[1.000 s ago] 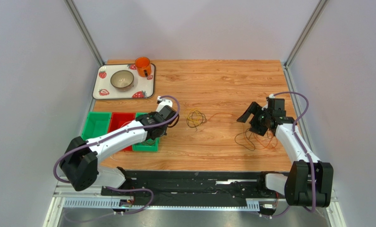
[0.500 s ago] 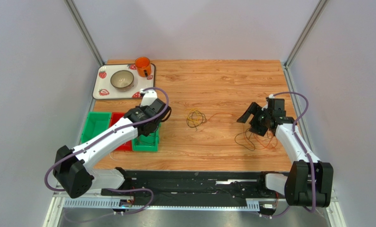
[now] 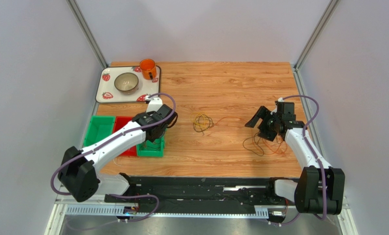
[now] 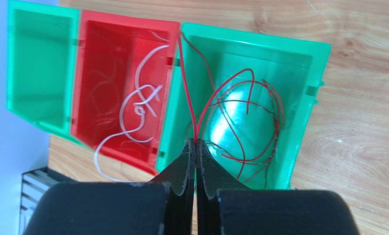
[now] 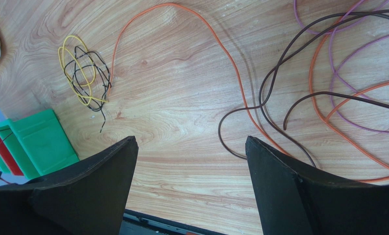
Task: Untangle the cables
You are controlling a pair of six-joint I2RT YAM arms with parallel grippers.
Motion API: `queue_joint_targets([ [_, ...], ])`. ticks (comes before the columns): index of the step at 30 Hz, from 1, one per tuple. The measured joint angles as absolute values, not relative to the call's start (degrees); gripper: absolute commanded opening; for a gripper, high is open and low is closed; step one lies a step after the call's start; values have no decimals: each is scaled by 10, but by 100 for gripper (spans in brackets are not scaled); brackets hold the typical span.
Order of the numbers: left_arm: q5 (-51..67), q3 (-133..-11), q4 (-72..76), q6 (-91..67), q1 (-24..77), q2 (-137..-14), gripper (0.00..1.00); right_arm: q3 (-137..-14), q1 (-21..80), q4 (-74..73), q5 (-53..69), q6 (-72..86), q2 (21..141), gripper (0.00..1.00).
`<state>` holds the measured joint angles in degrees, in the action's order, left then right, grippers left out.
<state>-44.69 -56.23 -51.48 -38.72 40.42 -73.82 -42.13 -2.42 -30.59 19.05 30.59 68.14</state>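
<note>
My left gripper (image 4: 196, 143) is shut on a thin red cable (image 4: 250, 98) and hangs over the right-hand green bin (image 4: 315, 68). The cable's loops lie inside that bin, and one strand crosses the rim toward the red bin (image 4: 98, 58). A white cable (image 4: 141, 105) lies coiled in the red bin. A small yellow and black tangle (image 3: 201, 122) sits mid-table. My right gripper (image 5: 191, 140) stands open above bare wood, holding nothing. To its right lie loose loops of orange cable (image 5: 233, 68), brown cable (image 5: 263, 93) and purple cable (image 5: 331, 49).
A strawberry-patterned tray (image 3: 103, 95) at the back left carries a bowl (image 3: 126, 82) and an orange mug (image 3: 148, 68). A second green bin (image 3: 99, 129) stands left of the red one. Grey walls with metal posts close in the table's sides.
My left arm has shifted a little left and up, still over the right green bin, carrying the red cable. The right arm has not moved.
</note>
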Motion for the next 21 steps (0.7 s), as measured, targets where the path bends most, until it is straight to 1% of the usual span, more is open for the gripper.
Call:
queue_joint_targets([
  [4, -409, -554, -476, -377, 404, -783, 0, -421, -24, -306, 190, 306, 681, 86],
  [5, -402, -554, -469, -375, 404, -794, 5, -421, -24, -306, 190, 306, 681, 86],
  [7, -383, -554, -451, -368, 404, -815, 20, -421, -24, -306, 190, 306, 680, 86],
  [8, -373, -554, -444, -364, 404, -822, 35, -421, -24, -306, 190, 306, 680, 86],
  [10, -353, -554, -430, -356, 404, -826, 49, -421, -24, -306, 190, 306, 680, 86],
  [14, -330, -554, -417, -343, 403, -808, 57, -421, -24, -306, 190, 306, 679, 86],
  [21, -305, -555, -423, -340, 404, -757, 59, -422, -24, -306, 192, 306, 678, 86],
])
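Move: The left hand still holds the red cable in shut fingers. The middle of the right-hand green box, where the cable is going, lies about 3 cm ahead of it, 3 cm to its right and 10 cm below. The red box stands about 3 cm ahead and 7 cm to the left, and the yellow-black tangle 8 cm ahead and 23 cm to the right, on the table. From the idle right hand, that green box is roughly level, some 41 cm to the left and 6 cm lower. The left hand carries the pinched red cable to the right and down over the right-hand green box, sinking about 5 cm, with the wrist easing clockwise and its left side dipping by some 10 degrees. Near the lowest point the fingers start to open, spreading to a bit over half and ending their pinch on the cable, while the hand keeps drifting right to about 5 cm in all and lifts back up nearly 3 cm. ##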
